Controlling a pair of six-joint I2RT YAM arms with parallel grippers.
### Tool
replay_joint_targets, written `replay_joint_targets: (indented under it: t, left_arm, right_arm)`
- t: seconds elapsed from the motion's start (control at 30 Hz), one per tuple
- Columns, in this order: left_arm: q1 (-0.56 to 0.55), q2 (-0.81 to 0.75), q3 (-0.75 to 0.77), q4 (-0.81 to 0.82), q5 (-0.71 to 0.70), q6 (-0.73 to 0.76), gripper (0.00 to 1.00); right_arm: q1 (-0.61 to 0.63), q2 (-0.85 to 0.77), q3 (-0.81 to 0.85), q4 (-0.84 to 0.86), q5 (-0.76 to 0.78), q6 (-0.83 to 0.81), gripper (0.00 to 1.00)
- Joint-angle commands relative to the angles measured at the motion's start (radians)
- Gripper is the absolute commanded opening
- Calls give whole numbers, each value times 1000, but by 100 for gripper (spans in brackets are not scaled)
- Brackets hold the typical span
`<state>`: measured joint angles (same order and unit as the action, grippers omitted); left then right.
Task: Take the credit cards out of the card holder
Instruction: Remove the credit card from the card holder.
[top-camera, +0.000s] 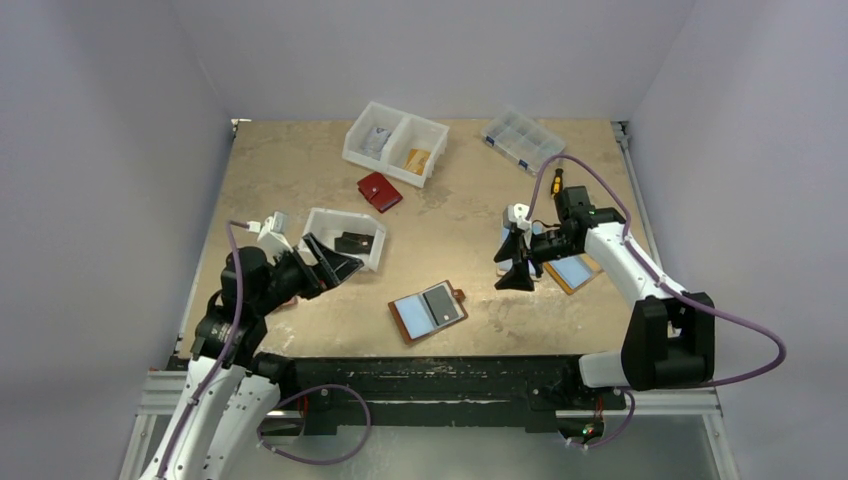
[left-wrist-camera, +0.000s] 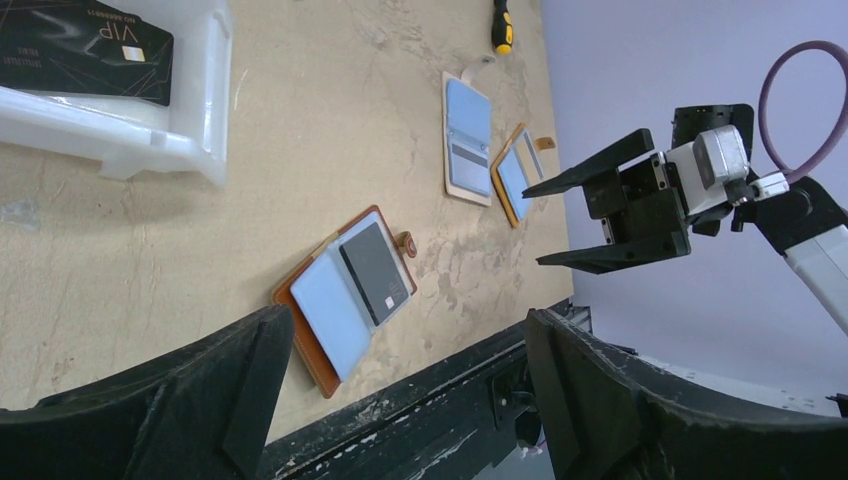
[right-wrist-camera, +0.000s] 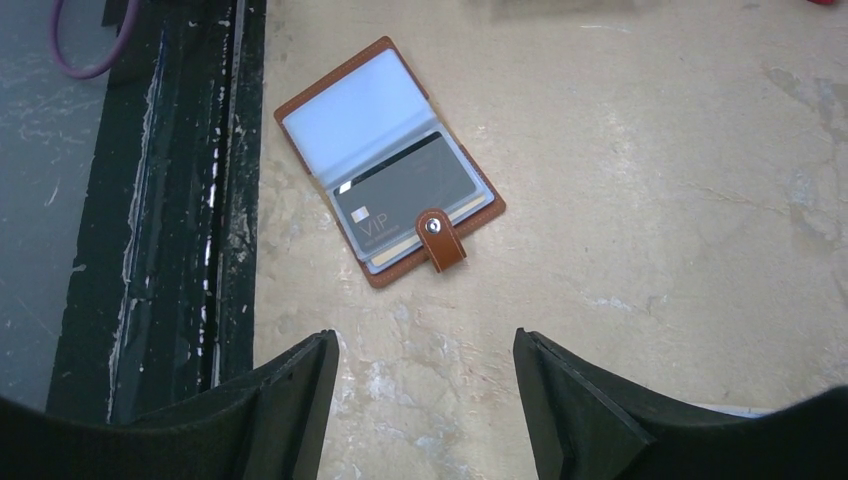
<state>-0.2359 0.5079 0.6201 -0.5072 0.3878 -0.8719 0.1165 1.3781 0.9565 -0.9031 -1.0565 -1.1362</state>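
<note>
The brown card holder (top-camera: 428, 312) lies open on the table near the front edge, with a light-blue panel on the left and a dark credit card (top-camera: 441, 303) in its right half. It also shows in the left wrist view (left-wrist-camera: 345, 295) and in the right wrist view (right-wrist-camera: 390, 165), where the card (right-wrist-camera: 405, 195) reads VIP and the snap tab (right-wrist-camera: 440, 240) lies over it. My left gripper (top-camera: 335, 262) is open and empty, left of the holder beside a white bin. My right gripper (top-camera: 512, 265) is open and empty, right of the holder and above the table.
A white bin (top-camera: 345, 235) holds a black card (top-camera: 353, 242). A red wallet (top-camera: 378, 191), a two-part white tray (top-camera: 395, 142), a clear organiser (top-camera: 522, 140) and a screwdriver (top-camera: 557, 180) lie farther back. A tan-orange holder (top-camera: 575, 270) lies under the right arm.
</note>
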Motion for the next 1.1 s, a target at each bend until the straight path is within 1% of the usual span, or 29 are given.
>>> replay_joint_targets:
  t: [0.0, 0.1, 0.43, 0.63, 0.67, 0.8, 0.93, 1.0, 1.07]
  left_arm:
    - [4, -37, -14, 7, 31, 0, 91]
    - [4, -54, -21, 8, 34, -3, 91]
    - [3, -57, -51, 21, 45, -12, 90]
    - [1, -38, -70, 59, 62, -14, 90]
    - [1, -35, -72, 64, 64, -12, 90]
    - [-12, -20, -86, 80, 62, -6, 90]
    - [-72, -4, -103, 114, 15, -16, 90]
    - [-147, 17, -104, 144, -50, -26, 90]
    - [-245, 57, -104, 177, -131, -36, 90]
  right_arm:
    - [-5, -35, -17, 19, -12, 7, 73]
    - [-5, -29, -24, 16, -2, 2, 74]
    - [-5, -20, -41, -20, -68, -65, 79]
    - [-3, 8, -41, -90, -108, -184, 89]
    - [-3, 12, -41, -94, -109, -196, 97]
    - [-3, 25, -44, -99, -106, -210, 99]
    - [3, 33, -42, -87, -93, -201, 99]
    - [14, 31, -46, -63, -75, -174, 99]
    - [38, 20, -58, -18, -46, -130, 99]
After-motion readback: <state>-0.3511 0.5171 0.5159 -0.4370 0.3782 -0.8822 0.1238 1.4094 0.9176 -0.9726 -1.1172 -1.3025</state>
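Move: The brown open card holder with its dark card lies some 21 cm to the right of the left hand, about 3 cm back and roughly 20 cm below. The white tray of black cards is about 16 cm ahead of that hand, level sideways and 18 cm lower. From the right hand the card holder is about 17 cm left, 5 cm back and 13 cm below; the pale card holder sits 11 cm ahead and 7 cm right of that hand. Sinking about 3.5 cm over bare table, the left hand eases back about a centimetre, then sweeps right some 2 cm towards the brown card holder at the end, swinging slightly clockwise with its fingers still wide open. The right hand meanwhile draws slowly back 2 cm and settles a centimetre lower, its part-open fingers spreading fully; neither hand touches anything. ##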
